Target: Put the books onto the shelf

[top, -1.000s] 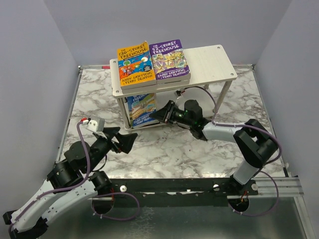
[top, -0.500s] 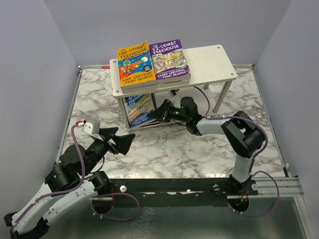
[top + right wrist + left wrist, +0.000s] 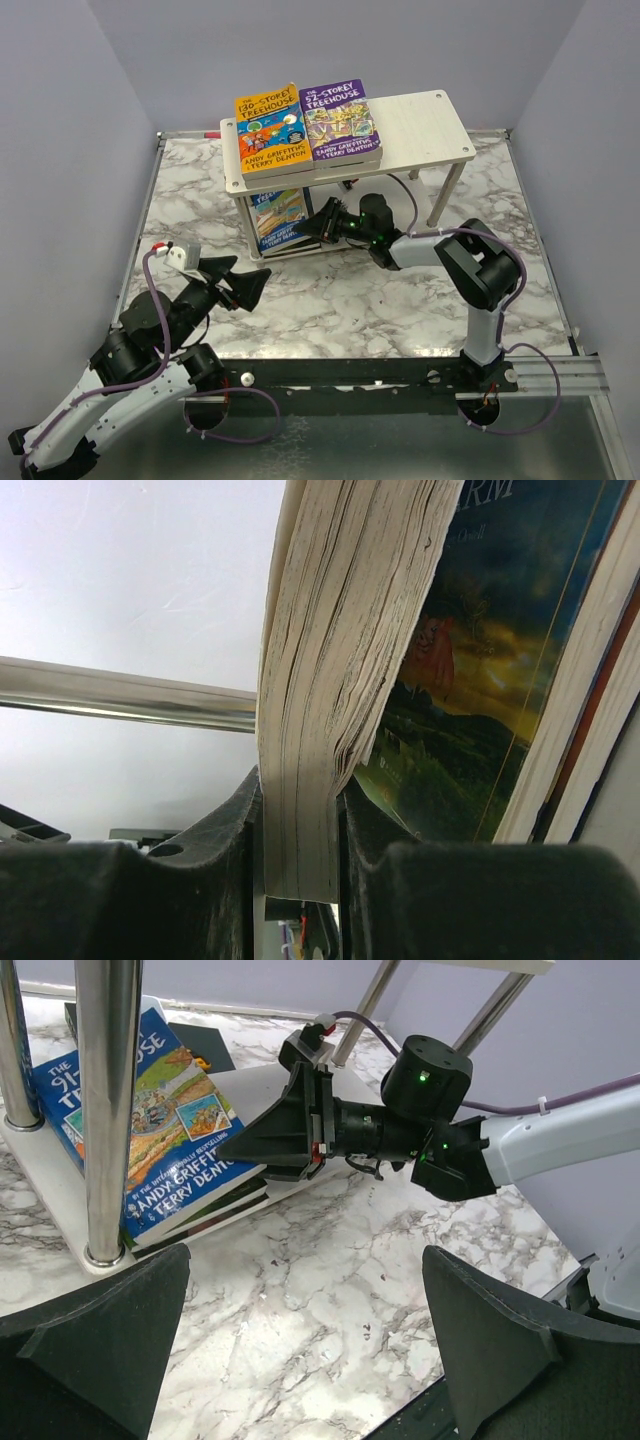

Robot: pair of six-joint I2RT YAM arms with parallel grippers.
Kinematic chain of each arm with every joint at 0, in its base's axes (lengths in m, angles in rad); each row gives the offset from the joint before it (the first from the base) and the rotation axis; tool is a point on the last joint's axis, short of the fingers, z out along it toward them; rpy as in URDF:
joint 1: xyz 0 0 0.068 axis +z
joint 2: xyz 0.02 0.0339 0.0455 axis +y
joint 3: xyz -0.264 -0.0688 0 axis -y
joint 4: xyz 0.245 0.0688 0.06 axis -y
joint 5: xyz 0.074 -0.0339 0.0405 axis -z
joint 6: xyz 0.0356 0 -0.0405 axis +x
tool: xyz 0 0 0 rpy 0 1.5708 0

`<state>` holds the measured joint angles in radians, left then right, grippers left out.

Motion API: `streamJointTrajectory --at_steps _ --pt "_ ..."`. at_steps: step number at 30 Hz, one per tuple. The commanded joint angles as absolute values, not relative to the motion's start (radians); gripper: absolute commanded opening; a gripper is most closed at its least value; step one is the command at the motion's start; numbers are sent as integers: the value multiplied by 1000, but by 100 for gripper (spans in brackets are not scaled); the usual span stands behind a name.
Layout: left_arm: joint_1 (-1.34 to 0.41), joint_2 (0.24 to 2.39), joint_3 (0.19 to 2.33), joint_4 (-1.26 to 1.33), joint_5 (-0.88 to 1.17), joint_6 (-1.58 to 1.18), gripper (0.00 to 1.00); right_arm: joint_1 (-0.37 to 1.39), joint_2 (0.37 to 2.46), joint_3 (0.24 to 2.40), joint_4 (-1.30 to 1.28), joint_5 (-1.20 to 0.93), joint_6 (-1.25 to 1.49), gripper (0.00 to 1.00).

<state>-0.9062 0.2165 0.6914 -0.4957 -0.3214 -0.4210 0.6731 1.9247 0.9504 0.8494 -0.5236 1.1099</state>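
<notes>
The shelf (image 3: 420,125) stands at the back of the table. An orange book (image 3: 268,132) and a purple book (image 3: 340,120) lie side by side on its top board. My right gripper (image 3: 322,228) reaches under that board and is shut on a blue Treehouse book (image 3: 150,1130), which lies on a small stack on the lower board (image 3: 255,1085). In the right wrist view the book's page edge (image 3: 310,730) is pinched between the fingers, with the Animal Farm cover (image 3: 480,660) against it. My left gripper (image 3: 240,285) hovers open over the marble, well in front of the shelf, holding nothing.
Thin silver legs (image 3: 108,1110) stand at the shelf's corners, one right beside the blue book. The right half of the top board is bare. Grey walls close in the table on three sides. A black rail (image 3: 400,375) runs along the near edge.
My right gripper has pushed the blue book further in under the shelf, toward the back left. The left arm drew back slightly, then held still.
</notes>
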Motion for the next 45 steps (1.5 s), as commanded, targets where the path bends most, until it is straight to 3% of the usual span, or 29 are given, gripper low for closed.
streamJointTrajectory --at_steps 1,6,13,30,45 --pt "-904 205 684 -483 -319 -407 99 680 1949 957 936 -526 1130 1" --pt "-904 207 684 -483 -319 -407 99 680 1960 952 922 -519 1130 1" --pt "-905 208 684 -483 -322 -406 99 682 1963 927 880 -498 1116 9" --pt "-904 205 684 -483 -325 -405 99 696 1863 917 635 -415 983 59" --pt "-905 200 684 -483 -331 -408 99 696 1698 945 293 -175 827 74"
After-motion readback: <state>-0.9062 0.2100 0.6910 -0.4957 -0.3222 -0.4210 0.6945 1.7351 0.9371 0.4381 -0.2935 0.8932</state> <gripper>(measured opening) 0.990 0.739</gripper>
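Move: The right hand already grips the 91-Storey book near its near right corner. The Animal Farm stack beneath it is centred some 7 cm ahead of the hand, 6 cm to its left and 4 cm below. The shelf's front left post foot is about 11 cm left and 3 cm nearer, 5 cm below. The 130-Storey book lies roughly 9 cm ahead, 6 cm left and 21 cm above. From the left hand, the stack is about 24 cm ahead, 5 cm right and 14 cm below. Fingers still pinching the 91-Storey book, the right hand lowers its raised side onto the Animal Farm stack, sinking about 3 cm, slowly and then quicker as the fingers start to open. Once they let go, it comes up a little and draws off some 3 cm to the right, fingers spreading wide and tips tilting down about 15 degrees. ##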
